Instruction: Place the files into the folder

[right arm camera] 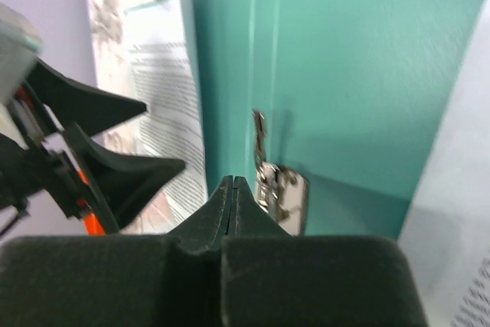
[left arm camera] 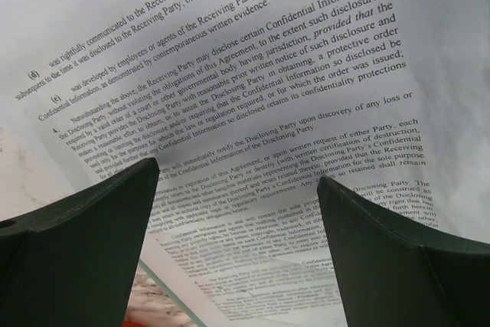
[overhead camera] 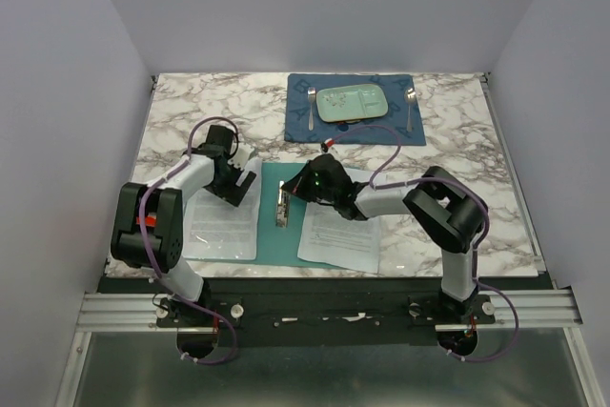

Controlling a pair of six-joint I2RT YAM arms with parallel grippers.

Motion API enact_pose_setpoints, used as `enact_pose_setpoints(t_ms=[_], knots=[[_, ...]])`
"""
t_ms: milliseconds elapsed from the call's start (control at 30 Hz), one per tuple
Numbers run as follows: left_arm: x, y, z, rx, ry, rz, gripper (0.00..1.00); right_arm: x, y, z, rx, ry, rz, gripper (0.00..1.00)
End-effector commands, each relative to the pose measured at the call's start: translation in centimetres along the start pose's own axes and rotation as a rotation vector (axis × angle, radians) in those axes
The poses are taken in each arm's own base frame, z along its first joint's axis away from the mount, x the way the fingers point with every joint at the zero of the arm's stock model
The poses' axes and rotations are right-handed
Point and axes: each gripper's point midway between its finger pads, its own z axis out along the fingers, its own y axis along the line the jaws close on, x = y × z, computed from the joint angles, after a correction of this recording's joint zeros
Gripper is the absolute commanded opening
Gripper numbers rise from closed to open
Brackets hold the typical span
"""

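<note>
The teal folder lies open on the marble table, a metal clip standing at its centre crease. One printed white sheet of the files rests on the left leaf, another on the right side. My left gripper hovers open over the left sheet's far edge; in the left wrist view that sheet fills the frame between the spread fingers. My right gripper is shut with nothing in it, just beside the clip over the folder.
At the back lies a dark blue placemat with a pale green plate, a fork and a spoon. Grey walls close in the table on three sides. The left gripper's fingers stand close to the right gripper.
</note>
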Motion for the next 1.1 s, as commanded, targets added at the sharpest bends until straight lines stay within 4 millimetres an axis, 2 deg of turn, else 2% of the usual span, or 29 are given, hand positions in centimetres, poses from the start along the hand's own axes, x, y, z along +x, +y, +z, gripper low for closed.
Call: enact_pose_setpoints(t_ms=[0,133,167,233,267,300,367,400,433,467,500,533,567,600,633,667,733,800,867,967,1067], knots=[[1.3,-0.1,-0.1,-0.005,0.026,0.049,0.99,-0.8,1.6,1.4,-0.052,-0.010,0.012,0.00],[1.0,0.1,-0.5,-0.013,0.011,0.055,0.99,-1.0,1.8,1.3,-0.048,-0.010,0.008,0.00],[0.8,0.1,-0.8,-0.013,0.005,0.054,0.99,-1.6,2.6,0.6,-0.061,-0.018,0.001,0.00],[0.3,0.1,-1.3,-0.004,-0.004,0.051,0.99,-1.9,1.3,-0.4,0.008,-0.016,-0.014,0.01],[-0.1,0.1,-1.7,-0.002,-0.016,0.049,0.99,-3.6,1.9,-1.6,0.023,-0.062,-0.029,0.05],[-0.2,0.0,-2.0,0.004,-0.019,0.047,0.99,-3.5,0.2,-2.5,0.105,-0.048,-0.043,0.19],[-0.8,0.3,-2.8,-0.005,-0.043,0.046,0.99,-5.6,-1.9,-4.4,0.212,-0.101,-0.080,0.32],[-0.9,0.3,-3.1,-0.006,-0.044,0.043,0.99,-5.9,-3.2,-6.5,0.301,-0.087,-0.095,0.39],[-1.5,-0.1,-3.4,0.019,-0.065,0.042,0.99,-6.5,-4.1,-7.6,0.352,-0.098,-0.108,0.42],[-1.8,0.0,-3.7,0.019,-0.075,0.039,0.99,-8.0,-5.5,-8.8,0.430,-0.139,-0.113,0.46],[-1.8,-0.2,-3.9,0.025,-0.072,0.035,0.99,-8.1,-7.4,-11.1,0.541,-0.117,-0.117,0.53],[-2.1,-0.1,-4.1,0.027,-0.081,0.032,0.99,-8.5,-8.7,-12.4,0.611,-0.120,-0.113,0.56],[-2.3,-0.2,-4.5,0.034,-0.092,0.032,0.99,-10.0,-10.1,-13.9,0.697,-0.165,-0.085,0.59],[-2.4,-0.3,-4.6,0.038,-0.090,0.031,0.99,-9.5,-12.4,-16.2,0.819,-0.129,-0.081,0.64],[-2.7,-0.2,-4.9,0.039,-0.099,0.025,0.99,-9.8,-13.4,-17.5,0.871,-0.135,-0.062,0.66],[-2.9,-0.4,-5.1,0.050,-0.106,0.027,0.99,-10.3,-15.1,-19.0,0.945,-0.150,-0.032,0.68],[-3.2,-0.6,-5.5,0.061,-0.113,0.023,0.99,-10.1,-16.7,-20.9,1.005,-0.143,0.000,0.70],[-3.3,-0.8,-5.6,0.075,-0.111,0.019,0.99,-10.0,-18.4,-21.9,1.032,-0.141,0.027,0.71],[-3.5,-0.8,-5.7,0.080,-0.116,0.016,0.99,-10.2,-19.2,-22.4,1.046,-0.139,0.049,0.71],[-3.6,-0.9,-5.7,0.086,-0.112,0.011,0.99,-9.9,-20.0,-21.9,1.046,-0.104,0.041,0.71],[-3.4,-1.1,-5.5,0.093,-0.104,0.006,0.99,-9.7,-19.9,-20.8,1.016,-0.071,0.033,0.67]])
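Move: Over the folder's spine, the closed right gripper has the right file's middle about 14 cm to its right, 6 cm back and 4 cm below. The clip sits nearly beneath it, roughly 3 cm back and 1 cm left, while the left file is some 17 cm left and 5 cm back. From the open left gripper, the left file's middle lies about 5 cm left, 5 cm back and 2 cm down; the right file is roughly 26 cm right and 8 cm back. Swing the right gripper away from the clip, some 30 cm to the right, arching up over the right file and down to its outer edge, slightly farther back. On the way, open the fingers to about two-thirds and turn the wrist from pointing forward-left to pointing down. Meanwhile lift the left gripper about 5 cm above the left file, fingers still wide open. ##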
